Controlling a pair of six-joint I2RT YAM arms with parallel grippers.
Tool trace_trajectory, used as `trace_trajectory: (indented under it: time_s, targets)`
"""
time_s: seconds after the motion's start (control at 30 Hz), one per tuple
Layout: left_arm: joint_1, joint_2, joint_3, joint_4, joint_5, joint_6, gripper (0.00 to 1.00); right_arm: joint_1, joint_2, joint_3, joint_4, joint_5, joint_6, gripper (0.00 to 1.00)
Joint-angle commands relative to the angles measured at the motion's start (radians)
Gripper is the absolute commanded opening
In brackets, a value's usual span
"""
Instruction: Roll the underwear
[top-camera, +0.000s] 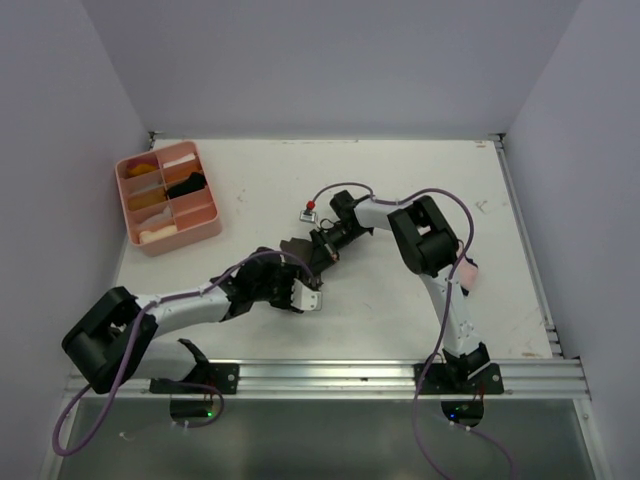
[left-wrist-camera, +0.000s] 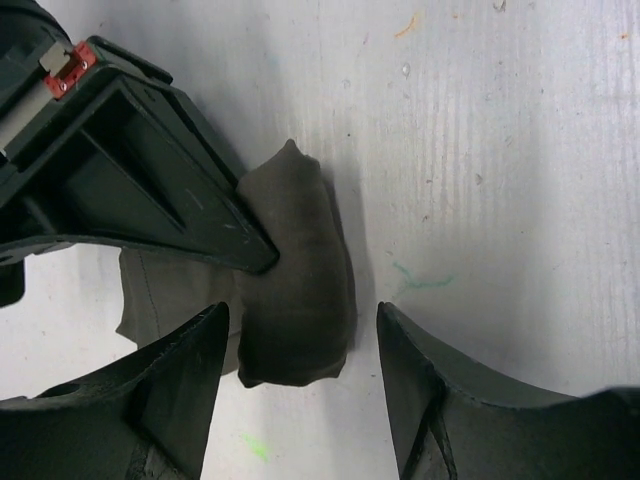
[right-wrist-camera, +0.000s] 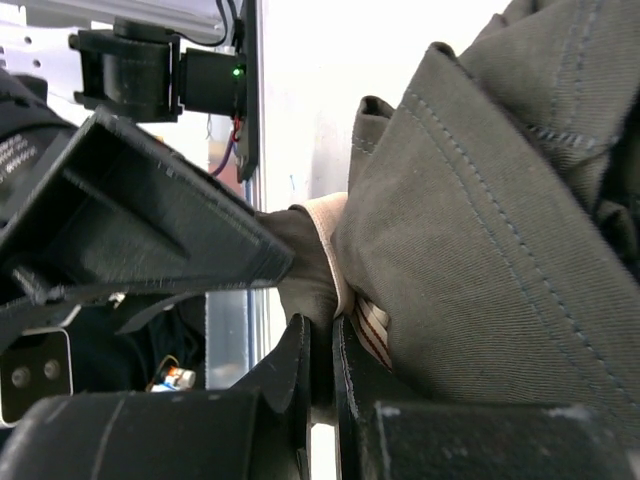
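Note:
The dark olive-brown underwear (top-camera: 292, 250) lies mid-table, partly rolled into a thick bundle (left-wrist-camera: 300, 290) with a flat flap spreading out to its left. My left gripper (left-wrist-camera: 302, 312) is open and straddles the near end of the roll; its right finger (left-wrist-camera: 430, 390) stands clear of the cloth. My right gripper (right-wrist-camera: 322, 335) is shut on the edge of the underwear (right-wrist-camera: 470, 230), beside a pale band and a striped tag. In the left wrist view the right gripper's tip (left-wrist-camera: 255, 250) presses on the roll's left side. From above, both grippers (top-camera: 296, 272) (top-camera: 305, 250) meet over the cloth.
A pink compartment tray (top-camera: 213, 222) with small items stands at the back left. The right gripper's own small red-topped camera (top-camera: 310, 208) sits just behind the grippers. An aluminium rail (top-camera: 330, 375) runs along the near edge, and walls close in the table on three sides.

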Motion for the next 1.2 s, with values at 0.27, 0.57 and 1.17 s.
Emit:
trace_trajectory:
  time_s: [0.27, 0.57, 1.17]
  targets:
    - [-0.033, 0.053, 0.017, 0.031, -0.028, 0.005, 0.40, 0.008, 0.044, -0.053, 0.071, 0.192, 0.104, 0.00]
    - [-0.033, 0.108, 0.046, -0.090, -0.097, -0.084, 0.08, 0.008, -0.019, -0.119, 0.099, 0.179, 0.105, 0.00]
    - [0.138, 0.346, 0.388, -0.619, 0.372, -0.049, 0.00, -0.154, -0.272, -0.198, 0.181, 0.343, 0.122, 0.76]
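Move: The rolled end of the underwear lies under the left hand's fingers, its middle about 1 cm ahead, 2 cm to the right and 1 cm below. The flat unrolled part is some 6 cm ahead of that hand, about level with it sideways and 2 cm below. The right hand already pinches the roll, whose middle is about 1 cm back of its pads, at their height; the flat part lies roughly 4 cm ahead and 1 cm to the left of them, 1 cm lower. The rolled end gets pinched between the left fingers, which close while sinking barely 1 cm, then shift about 3 cm right and forward as the wrist tips down some 20 degrees. The right hand keeps its pinch at first, then opens wide, lets go and backs off to the right and forward, rising slightly. ##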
